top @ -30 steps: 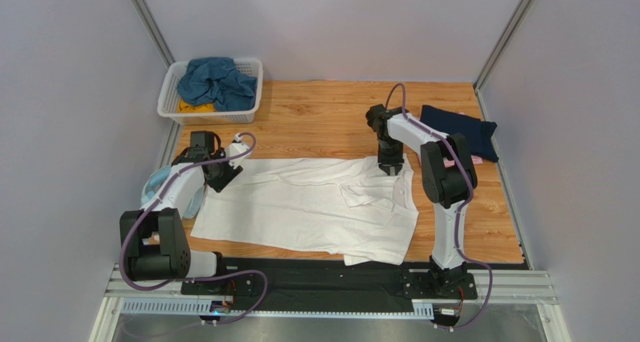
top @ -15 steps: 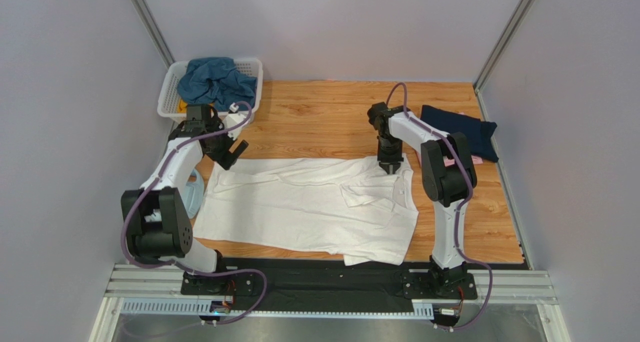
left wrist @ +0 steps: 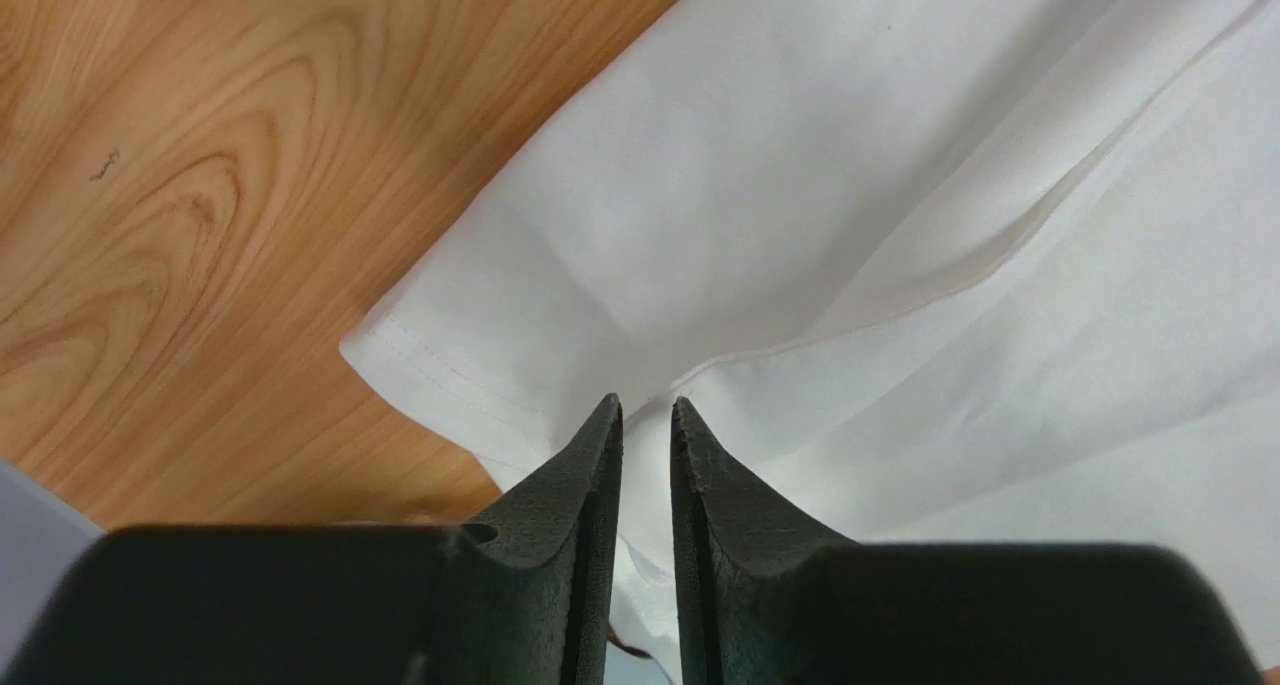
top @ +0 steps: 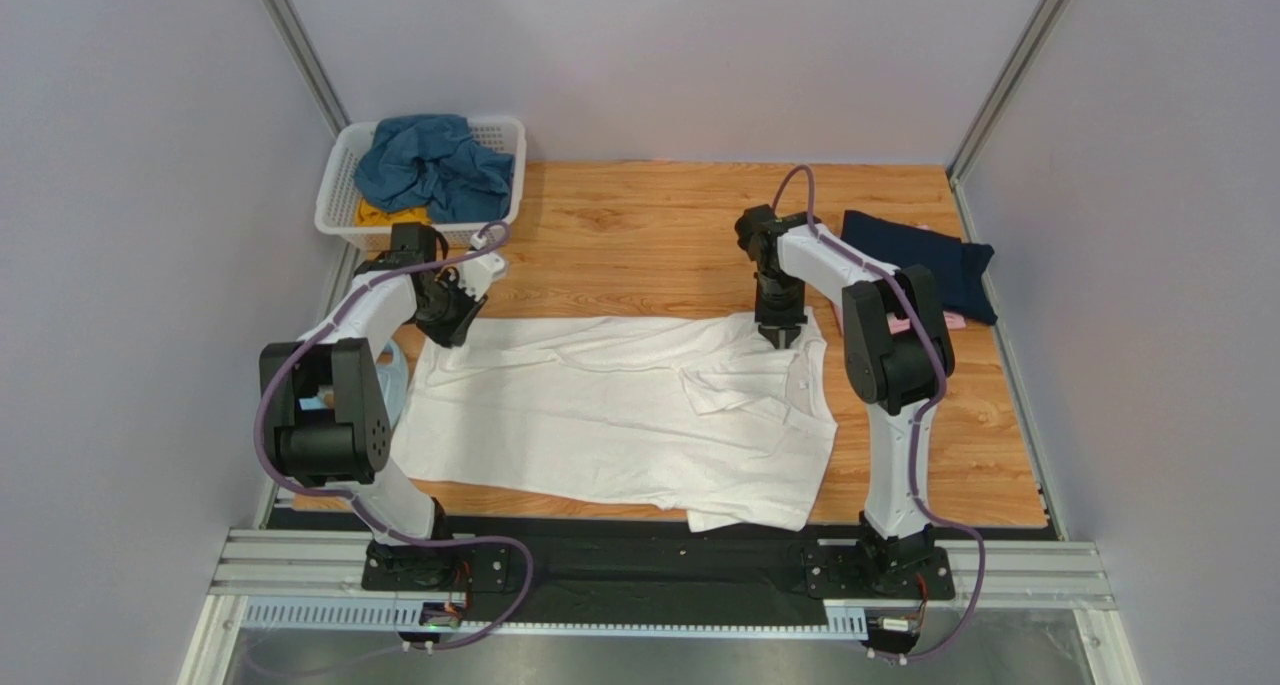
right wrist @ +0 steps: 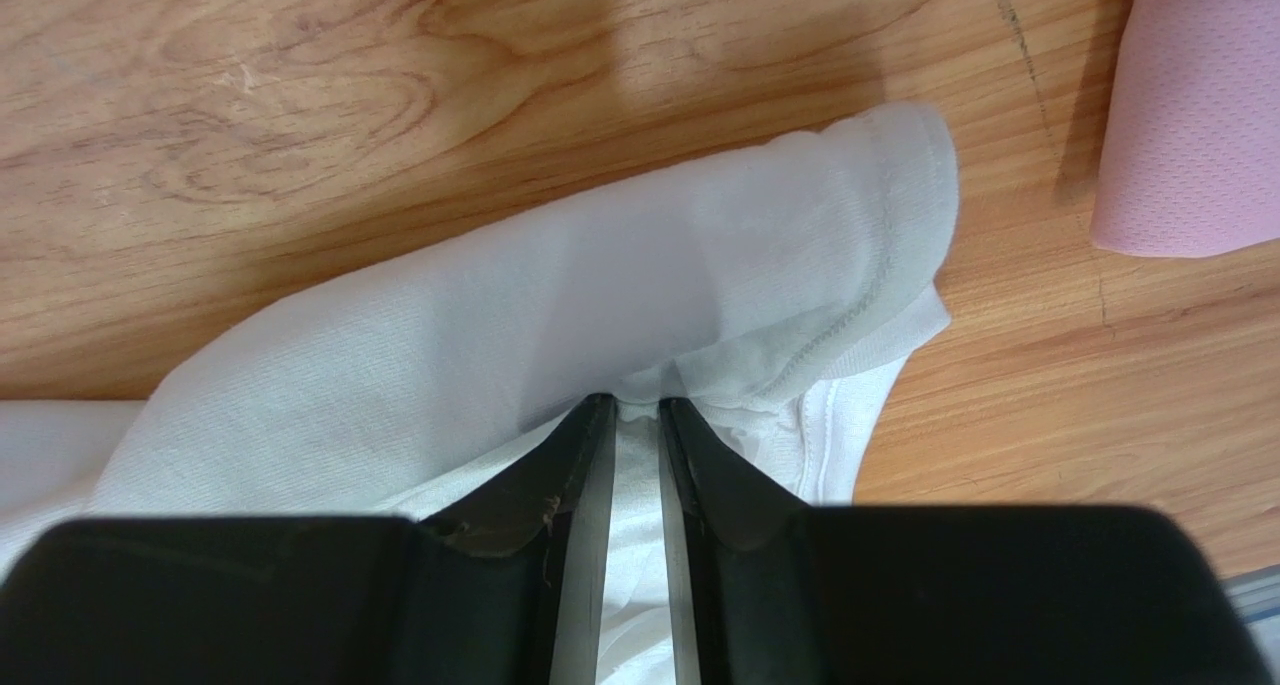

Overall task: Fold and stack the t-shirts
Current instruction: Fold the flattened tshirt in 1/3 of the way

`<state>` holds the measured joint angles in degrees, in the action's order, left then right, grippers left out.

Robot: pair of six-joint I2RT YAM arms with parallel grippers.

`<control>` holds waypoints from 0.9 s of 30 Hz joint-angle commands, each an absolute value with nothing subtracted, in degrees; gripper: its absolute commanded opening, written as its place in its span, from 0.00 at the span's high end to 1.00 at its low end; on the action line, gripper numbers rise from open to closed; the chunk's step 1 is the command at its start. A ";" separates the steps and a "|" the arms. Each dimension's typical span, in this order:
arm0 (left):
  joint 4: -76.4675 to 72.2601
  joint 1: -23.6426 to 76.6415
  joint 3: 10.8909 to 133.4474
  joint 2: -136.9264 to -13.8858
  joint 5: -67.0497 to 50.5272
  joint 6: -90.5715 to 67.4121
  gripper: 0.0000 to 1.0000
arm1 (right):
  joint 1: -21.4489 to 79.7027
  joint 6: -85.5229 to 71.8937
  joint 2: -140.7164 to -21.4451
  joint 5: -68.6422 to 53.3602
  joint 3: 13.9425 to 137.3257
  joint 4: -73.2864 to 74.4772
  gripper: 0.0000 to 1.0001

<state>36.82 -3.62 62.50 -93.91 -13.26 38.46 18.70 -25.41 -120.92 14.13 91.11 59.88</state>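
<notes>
A large white t-shirt (top: 631, 408) lies spread across the wooden table, partly folded on its right side. My left gripper (top: 448, 322) sits at the shirt's far left corner. In the left wrist view its jaws (left wrist: 646, 408) stand narrow with the white cloth (left wrist: 842, 190) just beyond their tips. My right gripper (top: 780, 334) is at the far right edge by the collar. There its jaws (right wrist: 637, 403) are slightly open around a bunched layer of the white shirt (right wrist: 601, 295).
A white basket (top: 421, 235) at the far left holds a teal-blue shirt (top: 433, 163) and a yellow one (top: 388, 213). A folded navy shirt (top: 920, 262) lies at the far right, with a pink shirt (right wrist: 1195, 115) beside it. Light-blue headphones (top: 391, 367) lie by the table's left edge.
My left arm shifted slightly near the shirt's far left corner. Its jaws went from about half open to nearly shut above the cloth. The right arm stayed put.
</notes>
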 commanded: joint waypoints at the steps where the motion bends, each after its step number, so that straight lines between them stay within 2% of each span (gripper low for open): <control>1: 38.23 -3.52 62.23 -91.14 -14.33 39.11 0.77 | 17.93 -24.96 -121.64 14.94 90.09 55.99 0.76; 6: 40.42 -3.43 62.84 -91.41 -14.33 39.64 0.72 | 17.75 -24.87 -121.20 15.29 89.65 56.07 0.77; 17: 45.44 -3.43 63.02 -92.63 -15.20 42.63 0.78 | 17.14 -24.87 -120.50 15.03 89.74 55.99 0.79; 20: 44.30 -3.69 63.98 -92.29 -13.63 42.10 0.76 | 17.22 -24.79 -120.32 14.77 89.74 55.99 0.80; 22: 43.59 -3.78 65.12 -91.85 -13.54 40.61 0.68 | 17.14 -24.79 -120.32 14.59 89.65 55.99 0.80; 23: 43.25 -3.69 66.26 -91.67 -13.54 40.08 0.54 | 17.14 -24.79 -120.24 14.68 89.56 55.81 0.80; 25: 42.10 -3.69 66.80 -91.58 -13.27 38.76 0.44 | 17.05 -24.79 -120.15 14.68 89.39 55.81 0.81; 26: 41.58 -3.69 66.97 -91.84 -12.84 38.41 0.35 | 17.14 -24.79 -120.06 14.85 89.38 55.72 0.80; 27: 40.35 -3.69 66.97 -92.19 -12.40 37.80 0.30 | 17.14 -24.79 -120.15 14.85 89.47 55.64 0.81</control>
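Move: The shirt's far-left corner lies about 1 cm ahead and 4 cm left of the left gripper, a centimetre lower. From this gripper, the basket's middle is some 24 cm ahead and 5 cm left, and the headphones about 6 cm back and 11 cm left. The right gripper's held fold leads to the far-right corner, about 4 cm ahead, 5 cm right and 1 cm lower; the stacked shirts are roughly 11 cm ahead, 19 cm right. Draw the left gripper back about 3 cm, its nearly shut fingertips still on the folded strip beside the shirt's far-left corner, and let them tip some 5 degrees towards the base. Then spread the fingers wide, easing about 1 cm forward and slightly up. Keep the right gripper in place, still pinching its fold. ##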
